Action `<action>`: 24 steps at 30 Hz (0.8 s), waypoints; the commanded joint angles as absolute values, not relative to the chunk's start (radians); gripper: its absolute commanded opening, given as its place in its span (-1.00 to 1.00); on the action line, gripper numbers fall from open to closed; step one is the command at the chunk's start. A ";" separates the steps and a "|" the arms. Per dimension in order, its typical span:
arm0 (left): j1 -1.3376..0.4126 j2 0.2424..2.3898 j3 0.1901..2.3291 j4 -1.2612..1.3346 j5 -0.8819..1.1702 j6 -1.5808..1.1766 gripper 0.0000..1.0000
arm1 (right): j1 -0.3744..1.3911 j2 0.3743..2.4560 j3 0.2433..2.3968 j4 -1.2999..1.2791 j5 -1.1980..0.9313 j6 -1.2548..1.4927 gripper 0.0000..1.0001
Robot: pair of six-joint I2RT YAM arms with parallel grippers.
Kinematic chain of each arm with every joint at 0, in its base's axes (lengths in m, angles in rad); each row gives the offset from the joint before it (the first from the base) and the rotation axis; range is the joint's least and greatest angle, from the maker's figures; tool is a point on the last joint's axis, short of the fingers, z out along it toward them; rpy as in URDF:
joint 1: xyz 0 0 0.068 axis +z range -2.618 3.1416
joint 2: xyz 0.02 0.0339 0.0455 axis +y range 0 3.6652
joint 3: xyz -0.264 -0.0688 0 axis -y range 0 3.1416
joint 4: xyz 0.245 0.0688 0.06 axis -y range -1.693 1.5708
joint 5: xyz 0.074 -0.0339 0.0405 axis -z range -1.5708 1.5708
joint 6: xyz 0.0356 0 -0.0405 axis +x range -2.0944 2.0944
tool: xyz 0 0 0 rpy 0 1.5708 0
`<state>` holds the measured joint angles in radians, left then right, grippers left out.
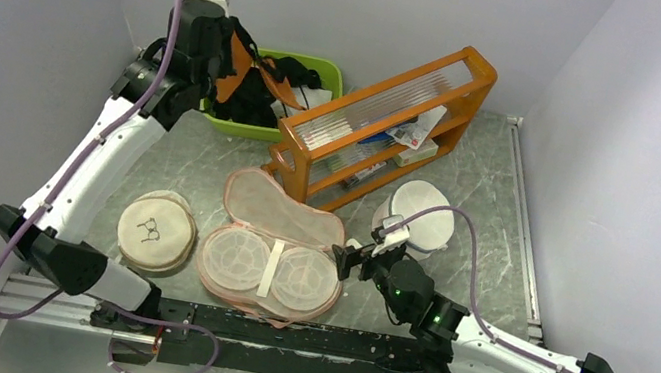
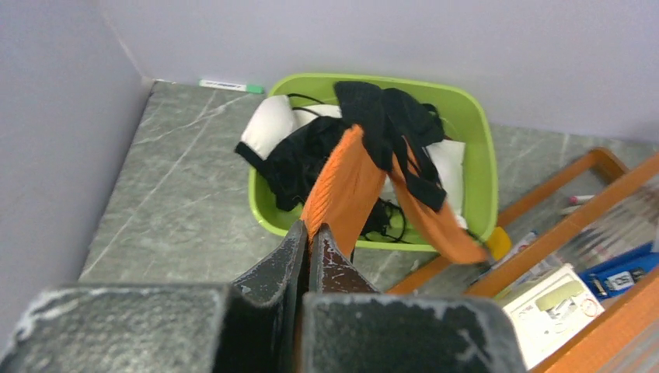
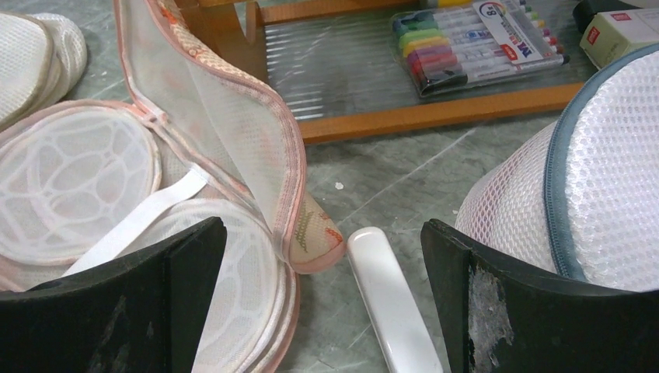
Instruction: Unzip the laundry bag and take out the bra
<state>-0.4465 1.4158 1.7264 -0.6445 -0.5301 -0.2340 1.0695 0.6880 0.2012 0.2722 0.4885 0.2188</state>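
The peach-pink laundry bag (image 1: 270, 268) lies unzipped at the table's front middle, its lid (image 1: 282, 207) flipped back and white mesh cups showing inside. In the right wrist view its open right end (image 3: 233, 155) lies by the left finger. My left gripper (image 1: 225, 55) is shut on the orange bra (image 1: 249, 74) and holds it up over the green bin (image 1: 325, 72) at the back left. The left wrist view shows the jaws (image 2: 311, 233) pinching the orange fabric (image 2: 350, 183), black straps hanging. My right gripper (image 1: 357, 257) is open and empty at the bag's right end, also in its wrist view (image 3: 322, 287).
The green bin (image 2: 482, 155) holds black and white clothes. An orange wooden rack (image 1: 382, 124) with markers (image 3: 482, 39) stands behind the bag. A white cylindrical bag with a blue band (image 3: 606, 171) lies right of my right gripper. A round beige pouch (image 1: 156, 231) lies at the front left.
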 commanded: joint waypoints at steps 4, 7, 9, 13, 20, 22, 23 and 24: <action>-0.341 1.508 1.843 -0.469 -0.238 -0.329 -0.86 | 1.065 0.713 0.207 0.302 0.476 0.201 0.96; -0.291 1.597 1.902 -0.460 -0.142 -0.390 -0.86 | 1.065 0.702 0.204 0.298 0.474 0.202 0.96; -0.274 1.661 1.950 -0.468 -0.095 -0.405 -0.86 | 1.066 0.692 0.201 0.296 0.475 0.202 0.96; -0.273 1.760 1.986 -0.429 0.069 -0.408 -0.86 | 1.065 0.691 0.199 0.300 0.476 0.202 0.96; -0.254 1.819 1.971 -0.387 0.137 -0.419 -0.86 | 1.065 0.735 0.213 0.307 0.472 0.199 0.96; -0.223 1.823 1.934 -0.369 0.141 -0.431 -0.86 | 1.066 0.737 0.212 0.308 0.471 0.197 0.96; -0.205 1.829 1.918 -0.371 0.140 -0.436 -0.86 | 1.065 0.735 0.212 0.310 0.471 0.198 0.96; -0.180 1.840 1.901 -0.374 0.141 -0.438 -0.86 | 1.065 0.734 0.211 0.311 0.471 0.198 0.96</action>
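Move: The left hand holds the orange bra up in the air; the green tub it is carried to lies about 15 cm ahead, 3 cm to the right and some 32 cm below. Black bras fill the tub's left part, roughly 14 cm ahead and 4 cm left of the hand. The wooden shelf's middle is about 8 cm ahead and 30 cm right. From the right hand the tub is some 34 cm ahead, 24 cm left and slightly lower. Forward about 13 cm and some 7 cm to the right, the left hand swings out over the green tub, rising slightly at first and then sinking roughly 9 cm from that crest. On the way it turns clockwise and rolls its left side down, each about 20 degrees, the shut fingers keeping their pinch on the orange bra. ##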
